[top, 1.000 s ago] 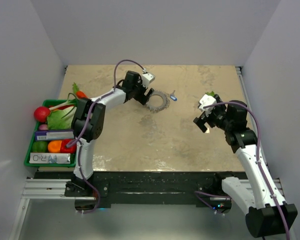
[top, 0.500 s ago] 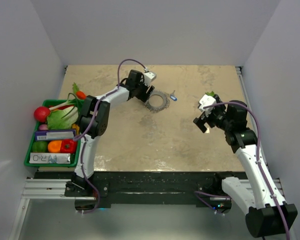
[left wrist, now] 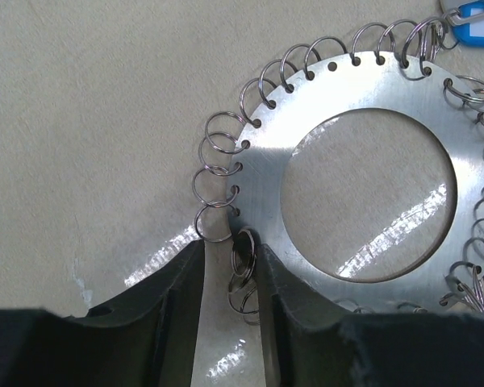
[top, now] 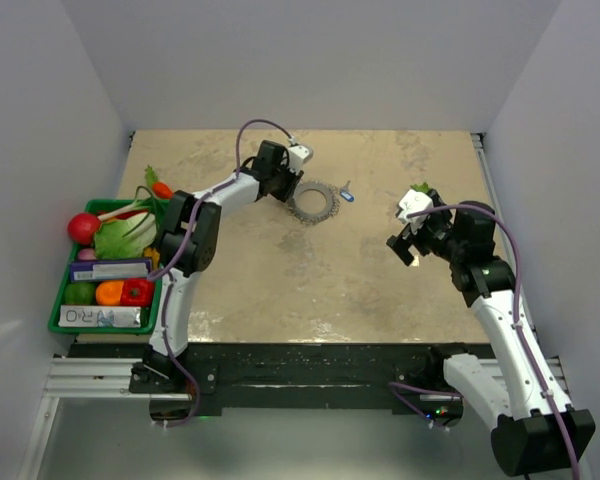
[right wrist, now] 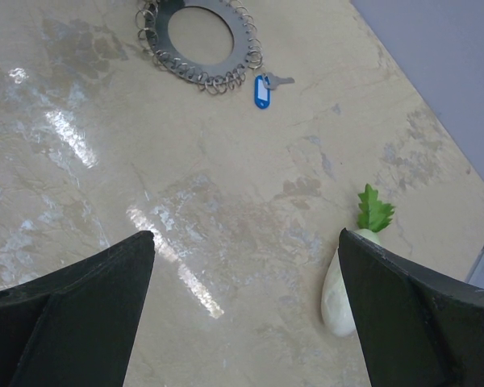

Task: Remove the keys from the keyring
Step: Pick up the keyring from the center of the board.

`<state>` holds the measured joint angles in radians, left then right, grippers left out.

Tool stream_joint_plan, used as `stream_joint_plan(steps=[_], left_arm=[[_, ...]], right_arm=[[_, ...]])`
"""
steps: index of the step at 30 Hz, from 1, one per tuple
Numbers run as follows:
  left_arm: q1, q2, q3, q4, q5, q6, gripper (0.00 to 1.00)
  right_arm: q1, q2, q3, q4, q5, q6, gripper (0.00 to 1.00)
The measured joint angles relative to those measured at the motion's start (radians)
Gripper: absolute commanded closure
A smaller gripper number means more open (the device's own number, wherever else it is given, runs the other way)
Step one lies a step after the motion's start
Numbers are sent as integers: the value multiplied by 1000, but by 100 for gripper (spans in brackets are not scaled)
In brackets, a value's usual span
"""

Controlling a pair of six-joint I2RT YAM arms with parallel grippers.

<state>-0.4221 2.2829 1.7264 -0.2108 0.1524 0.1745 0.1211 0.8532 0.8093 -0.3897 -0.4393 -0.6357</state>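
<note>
The keyring (top: 315,204) is a flat grey metal disc with a round hole (left wrist: 262,173), edged all round with small wire rings. It lies on the table's far middle. The key with its bright blue head (right wrist: 261,90) lies at the disc's right rim (top: 348,195), and shows at the top right corner (left wrist: 477,19) of the left wrist view. My left gripper (left wrist: 226,251) straddles two or three small rings (left wrist: 244,266) at the disc's edge. Its jaws are narrow, and a gap shows beside the rings. My right gripper (right wrist: 246,234) hangs wide open above bare table, well away from the keyring (right wrist: 242,36).
A white radish with green leaves (right wrist: 340,286) lies by my right gripper's right finger. A green basket (top: 53,318) of toy produce and boxes sits at the table's left edge. Walls enclose the table on three sides.
My left gripper slid a little towards the keyring's edge and its jaws narrowed round the small rings. The right arm, the keyring and the key stayed where they were.
</note>
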Motion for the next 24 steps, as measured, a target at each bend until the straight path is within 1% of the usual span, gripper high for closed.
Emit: stream_joint_plan(steps=[4, 9, 24], left_arm=[[0, 5, 0, -9, 6, 0, 67], [0, 7, 0, -16, 21, 3, 78], [-2, 7, 0, -19, 26, 5, 98]], right_arm=[[0, -6, 0, 0, -2, 0, 1], [0, -6, 0, 0, -2, 0, 1], [0, -6, 0, 0, -2, 0, 1]])
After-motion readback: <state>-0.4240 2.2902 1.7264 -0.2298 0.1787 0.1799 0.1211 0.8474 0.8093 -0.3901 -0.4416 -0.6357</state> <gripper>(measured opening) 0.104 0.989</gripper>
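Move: The left hand hangs open at the keyring's left rim, small wire rings between its fingertips; the keyring's middle lies about 5 cm to its right, 1 cm back and 1 cm below. The blue tag is some 13 cm right and 2 cm ahead, the small key 13 cm right and 4 cm ahead. From the right hand, the keyring is roughly 21 cm ahead, 17 cm left and 20 cm below. Left fingers close nearly shut, pinching small wire rings at the keyring's left rim, easing about 1 cm down-and-back. ##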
